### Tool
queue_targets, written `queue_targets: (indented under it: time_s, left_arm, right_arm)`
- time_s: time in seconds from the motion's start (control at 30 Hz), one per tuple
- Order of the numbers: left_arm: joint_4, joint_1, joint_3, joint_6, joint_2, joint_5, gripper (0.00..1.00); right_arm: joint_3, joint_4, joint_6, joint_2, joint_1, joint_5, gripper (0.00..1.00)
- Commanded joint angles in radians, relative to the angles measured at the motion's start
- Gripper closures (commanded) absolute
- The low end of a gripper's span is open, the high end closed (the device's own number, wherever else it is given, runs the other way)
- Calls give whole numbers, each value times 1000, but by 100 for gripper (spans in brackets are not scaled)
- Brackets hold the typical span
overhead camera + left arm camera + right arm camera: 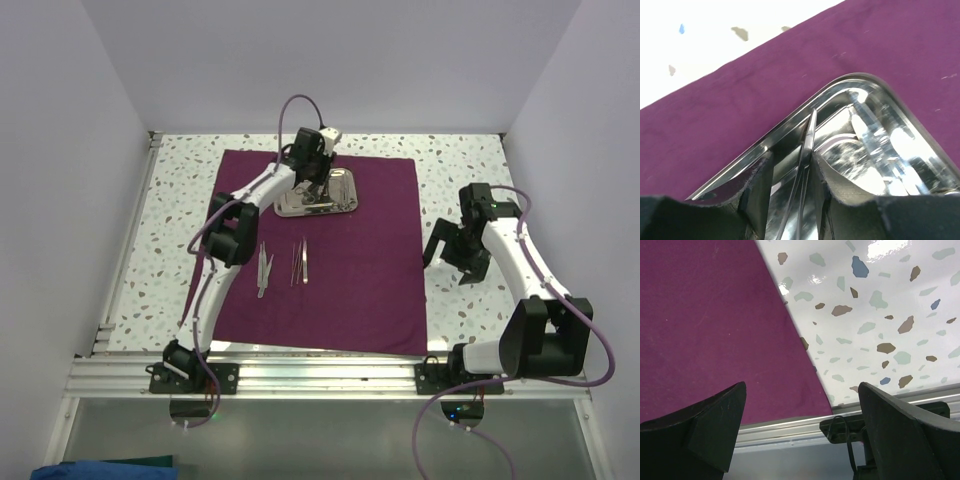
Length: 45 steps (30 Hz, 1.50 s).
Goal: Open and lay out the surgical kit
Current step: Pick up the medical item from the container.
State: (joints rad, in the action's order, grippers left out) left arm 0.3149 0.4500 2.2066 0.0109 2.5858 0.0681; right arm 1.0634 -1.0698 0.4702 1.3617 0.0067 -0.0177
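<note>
The dark purple cloth [350,280] lies spread flat on the table. On its far part stands the shiny steel tray [343,192], whose rim [850,80] fills the left wrist view. My left gripper [321,177] reaches down into the tray. Its fingers [791,159] straddle a thin silver instrument [808,135]; the right finger touches it and the left finger stands a little apart. Tweezers [264,268] and a second thin pair [299,260] lie side by side on the cloth. My right gripper [452,252] hovers open beside the cloth's right edge [790,325], nothing between its fingers [802,387].
The speckled white table [465,160] is enclosed by white walls on three sides. An aluminium rail [320,375] runs along the near edge with both arm bases. The right wrist view shows that rail [790,432] and a black cable mount.
</note>
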Motion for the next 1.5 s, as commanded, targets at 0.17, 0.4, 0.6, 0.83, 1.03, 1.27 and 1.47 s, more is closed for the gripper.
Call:
queue_targets:
  time_s: [0.17, 0.4, 0.6, 0.83, 1.03, 1.27, 1.47]
  left_arm:
    - [306, -36, 19, 15, 120, -39, 65]
    - [354, -34, 4, 50, 125, -48, 76]
    - [401, -36, 28, 73, 135, -51, 100]
    - [308, -37, -13, -3, 24, -65, 100]
    - [199, -37, -22, -115, -131, -161, 100]
    - [170, -37, -34, -193, -271, -223, 100]
    - [104, -27, -255, -406, -462, -264, 100]
  right_arm:
    - [44, 14, -24, 39, 6, -18, 2]
    - [56, 28, -35, 71, 4, -25, 2]
    - [63, 41, -35, 88, 4, -34, 2]
    - [73, 48, -33, 88, 4, -39, 2]
    - [61, 67, -21, 70, 6, -53, 2]
    - [37, 90, -22, 48, 4, -67, 2]
    - [32, 110, -33, 45, 6, -82, 2]
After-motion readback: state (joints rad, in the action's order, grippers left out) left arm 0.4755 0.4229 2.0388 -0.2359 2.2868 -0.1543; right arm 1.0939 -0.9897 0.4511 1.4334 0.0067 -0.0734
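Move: The medical item, slim pointed scissors, lies in the tray with its middle some 3 cm left of the left hand, 2 cm back and just 1 cm below; its tip points forward and right. The tray's middle is roughly 3 cm back and 2 cm left of that hand, and the other scissors lie about 7 cm to its right and 3 cm back. From the right hand, the item lies about 31 cm ahead, 34 cm left and 9 cm lower. The slim scissors, between the left hand's part-open fingers, are pinched shut around the shaft after the hand slips about 2 cm left, then lifted up and to the left out of the tray, drawing back a little. The left hand climbs about 9 cm and turns some 20 degrees counter-clockwise with its grip kept; the empty right hand eases slightly forward, still wide open. ##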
